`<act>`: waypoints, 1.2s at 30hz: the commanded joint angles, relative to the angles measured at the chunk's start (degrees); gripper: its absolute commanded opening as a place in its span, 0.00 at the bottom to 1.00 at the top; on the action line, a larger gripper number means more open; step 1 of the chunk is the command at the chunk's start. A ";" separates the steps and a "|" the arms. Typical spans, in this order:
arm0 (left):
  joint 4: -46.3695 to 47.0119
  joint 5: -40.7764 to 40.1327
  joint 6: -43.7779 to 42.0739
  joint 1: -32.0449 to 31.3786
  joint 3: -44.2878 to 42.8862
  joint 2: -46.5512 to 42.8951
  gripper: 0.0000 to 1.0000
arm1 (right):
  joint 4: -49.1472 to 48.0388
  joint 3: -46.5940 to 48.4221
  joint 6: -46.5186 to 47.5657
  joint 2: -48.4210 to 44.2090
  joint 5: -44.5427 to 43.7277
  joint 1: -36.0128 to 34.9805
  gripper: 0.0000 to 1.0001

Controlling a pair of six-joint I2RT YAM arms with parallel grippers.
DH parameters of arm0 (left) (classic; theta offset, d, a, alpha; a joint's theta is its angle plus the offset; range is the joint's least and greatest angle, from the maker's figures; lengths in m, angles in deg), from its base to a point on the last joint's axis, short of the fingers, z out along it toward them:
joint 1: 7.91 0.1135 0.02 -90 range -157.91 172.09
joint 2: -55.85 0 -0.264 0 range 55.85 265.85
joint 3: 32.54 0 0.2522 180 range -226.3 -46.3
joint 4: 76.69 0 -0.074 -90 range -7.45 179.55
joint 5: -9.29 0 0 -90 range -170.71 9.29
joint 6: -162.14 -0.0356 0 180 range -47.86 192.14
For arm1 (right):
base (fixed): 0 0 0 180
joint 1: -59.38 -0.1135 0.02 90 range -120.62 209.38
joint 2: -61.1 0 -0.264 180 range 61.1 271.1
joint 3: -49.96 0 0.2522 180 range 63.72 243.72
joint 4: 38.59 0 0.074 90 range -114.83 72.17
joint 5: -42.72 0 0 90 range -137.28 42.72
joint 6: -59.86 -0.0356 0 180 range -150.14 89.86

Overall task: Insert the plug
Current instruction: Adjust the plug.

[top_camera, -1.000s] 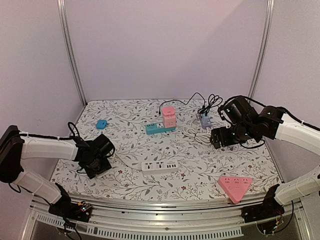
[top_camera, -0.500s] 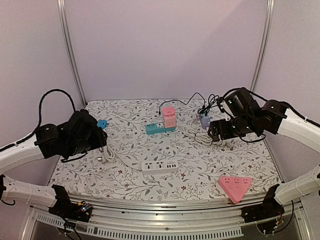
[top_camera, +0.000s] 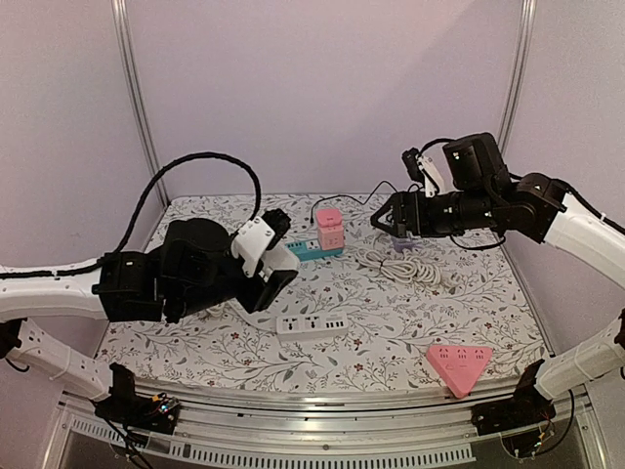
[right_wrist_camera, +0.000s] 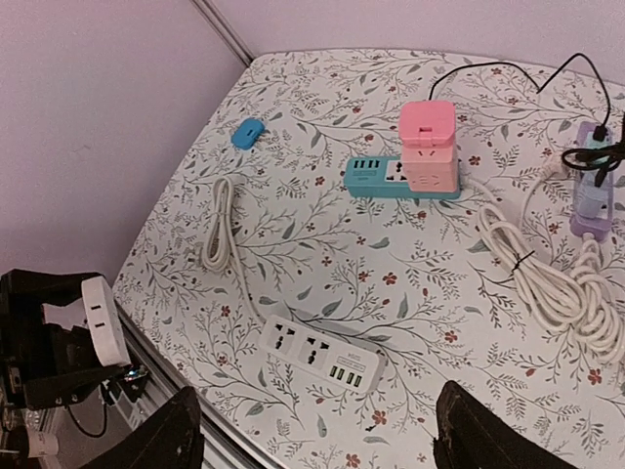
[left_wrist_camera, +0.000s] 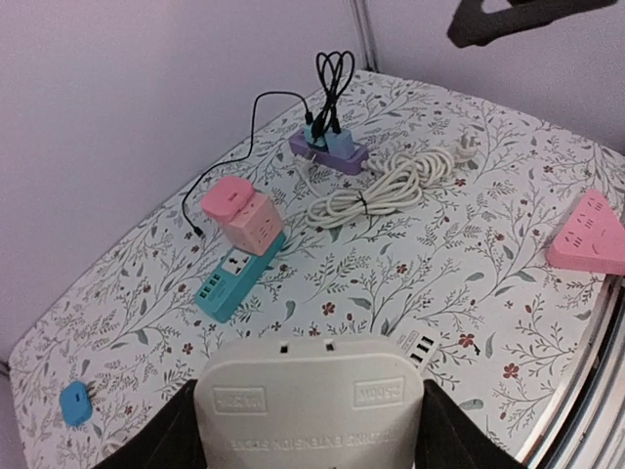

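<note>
My left gripper (top_camera: 262,256) is shut on a wide white plug (left_wrist_camera: 311,405), held in the air over the left-centre of the table. In the left wrist view the plug's flat back fills the space between my black fingers (left_wrist_camera: 161,440). The same plug (right_wrist_camera: 103,318) shows at the lower left of the right wrist view. A white power strip (top_camera: 312,324) with two sockets and USB ports lies flat just right of and below the plug. My right gripper (top_camera: 389,220) hangs high over the back right, open with nothing in it. Its view looks down on the white strip (right_wrist_camera: 320,355).
A teal strip (top_camera: 311,250) with a pink cube socket (top_camera: 330,227) lies at the back centre. A purple strip (top_camera: 400,234) and a coiled white cable (top_camera: 405,264) lie at the back right. A pink triangular socket (top_camera: 457,363) sits at the front right, a small blue item (right_wrist_camera: 247,132) far left.
My left arm has risen from the table's left side and swung toward the centre with the white plug. My right arm has lifted and moved back and left, its jaws slightly narrower.
</note>
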 commanded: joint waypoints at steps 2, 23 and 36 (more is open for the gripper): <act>15.05 6.35 -19.62 -5.21 2.12 0.60 0.00 | -10.43 -0.32 -4.98 4.23 11.71 -4.46 0.79; 25.15 -0.47 -26.41 -9.09 2.93 5.38 0.00 | -22.39 -1.53 -3.09 11.80 22.58 -12.68 0.67; 29.28 -1.71 -28.23 -9.71 4.96 6.28 0.00 | -21.27 -1.33 -3.02 13.51 21.07 -12.81 0.23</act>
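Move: The white plug is already between the left pads. From the right hand it lies about 22 cm to the left, 5 cm back and 4 cm lower. Almost straight below the left gripper, some 25 cm down and 7 cm to its right, is the white power strip; the teal strip stands about 27 cm ahead of the left hand and 7 cm to its right, also on the table. Keep the left grip on the plug and carry it about 7 cm right and 4 cm back, tipping the fingers up some 20 degrees and turning clockwise, then hold it there. Sweep the right gripper left about 15 cm and back 8 cm, turning counter-clockwise, dip it a little at the end and shut its fingers over the plug from the other side. ##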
